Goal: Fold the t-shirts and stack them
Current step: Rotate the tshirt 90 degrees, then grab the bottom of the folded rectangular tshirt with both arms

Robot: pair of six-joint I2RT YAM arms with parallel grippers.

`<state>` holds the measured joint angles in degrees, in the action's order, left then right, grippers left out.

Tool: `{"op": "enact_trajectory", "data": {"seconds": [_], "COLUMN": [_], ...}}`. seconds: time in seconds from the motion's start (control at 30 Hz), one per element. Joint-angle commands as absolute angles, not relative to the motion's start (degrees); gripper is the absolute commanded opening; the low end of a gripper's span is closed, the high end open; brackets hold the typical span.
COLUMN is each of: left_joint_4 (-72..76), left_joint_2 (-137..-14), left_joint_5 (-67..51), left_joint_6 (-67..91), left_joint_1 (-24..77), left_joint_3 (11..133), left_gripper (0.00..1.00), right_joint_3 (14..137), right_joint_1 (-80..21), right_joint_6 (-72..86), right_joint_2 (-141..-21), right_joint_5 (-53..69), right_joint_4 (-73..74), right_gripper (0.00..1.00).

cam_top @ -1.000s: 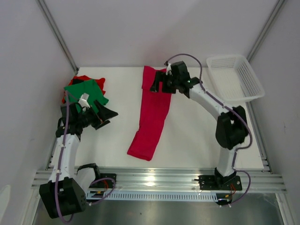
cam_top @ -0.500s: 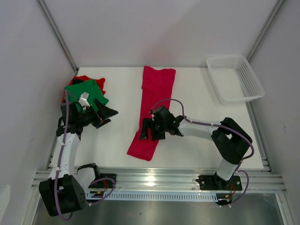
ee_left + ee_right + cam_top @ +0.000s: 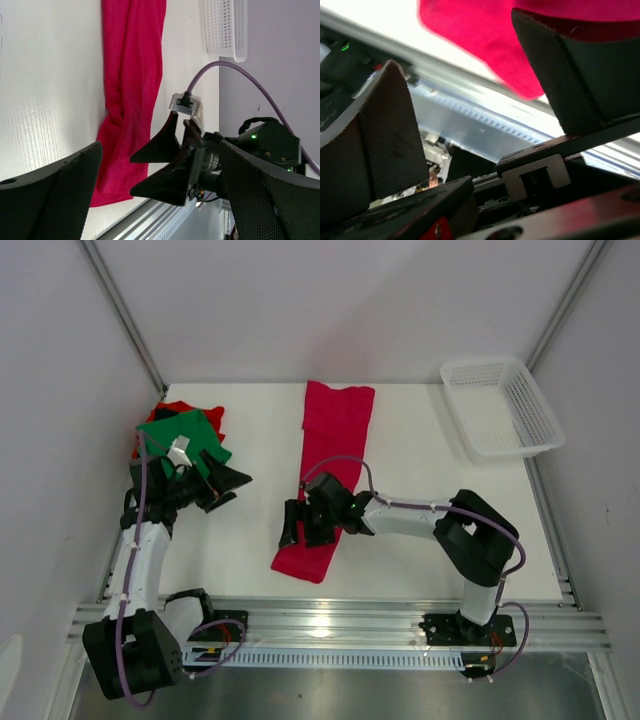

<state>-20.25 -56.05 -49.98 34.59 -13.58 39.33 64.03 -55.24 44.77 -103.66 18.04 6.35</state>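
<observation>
A crimson t-shirt (image 3: 335,455), folded into a long narrow strip, runs from the back of the table to its near end (image 3: 305,560). My right gripper (image 3: 298,528) hovers open over that near part, at the strip's left edge. In the right wrist view the cloth (image 3: 480,35) shows beyond the open gripper (image 3: 470,100), with nothing between the fingers (image 3: 385,135). My left gripper (image 3: 228,487) stands open over bare table to the left, holding nothing. In its wrist view (image 3: 160,200) it faces the crimson strip (image 3: 132,75) and the right gripper (image 3: 170,160). Green (image 3: 185,435) and red (image 3: 180,408) t-shirts lie piled at the back left.
A white mesh basket (image 3: 500,405) sits at the back right corner, also showing as the basket (image 3: 225,25) in the left wrist view. The metal rail (image 3: 330,620) carrying both arm bases runs along the near edge. Walls close the table on the left, back and right.
My right arm swung from the far end of the crimson t-shirt down to its near end, ending slightly further left. It stayed open. The left arm has not moved.
</observation>
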Motion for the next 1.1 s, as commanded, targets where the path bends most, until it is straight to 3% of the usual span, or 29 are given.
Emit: {"op": "enact_trajectory", "data": {"seconds": [0.0, 0.43, 1.07], "left_joint_4": [-18.5, -20.1, -17.3], "left_joint_2": [-56.5, -57.9, -61.7], "left_joint_5": [-51.3, -51.1, -51.3], "left_joint_6": [34.8, 33.4, 35.3], "left_joint_1": [-14.1, -14.1, -14.1], "left_joint_3": [40.5, 41.7, 42.8], "left_gripper": [1.00, 0.99, 0.99], "right_joint_3": [63.3, 60.7, 43.1], "right_joint_1": [-55.3, -54.8, -53.2], "right_joint_6": [44.6, 43.6, 46.3], "right_joint_2": [-106.7, -107.0, -86.4], "right_joint_5": [16.9, 16.5, 12.5], "right_joint_4": [9.8, 12.7, 19.7], "right_gripper": [0.85, 0.85, 0.85]}}
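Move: Hovering just over the red t-shirt's lower part, the right hand has the middle of its near end about 5 cm back, 1 cm right and 4 cm below. The shirt's far end lies some 34 cm ahead and 9 cm right; the green stack is roughly 23 cm ahead and 28 cm left. From the idle left hand, the near end is about 12 cm back, 15 cm right and 16 cm down. Dropping about 3 cm onto the t-shirt's lower part, the right hand presses its open fingertips on the cloth, pauses, then drags it some 10 cm to the right and half as far back, towards the table's near edge. It keeps low and the fingers stay open, their tips dipping by roughly 10 degrees during the drag. ##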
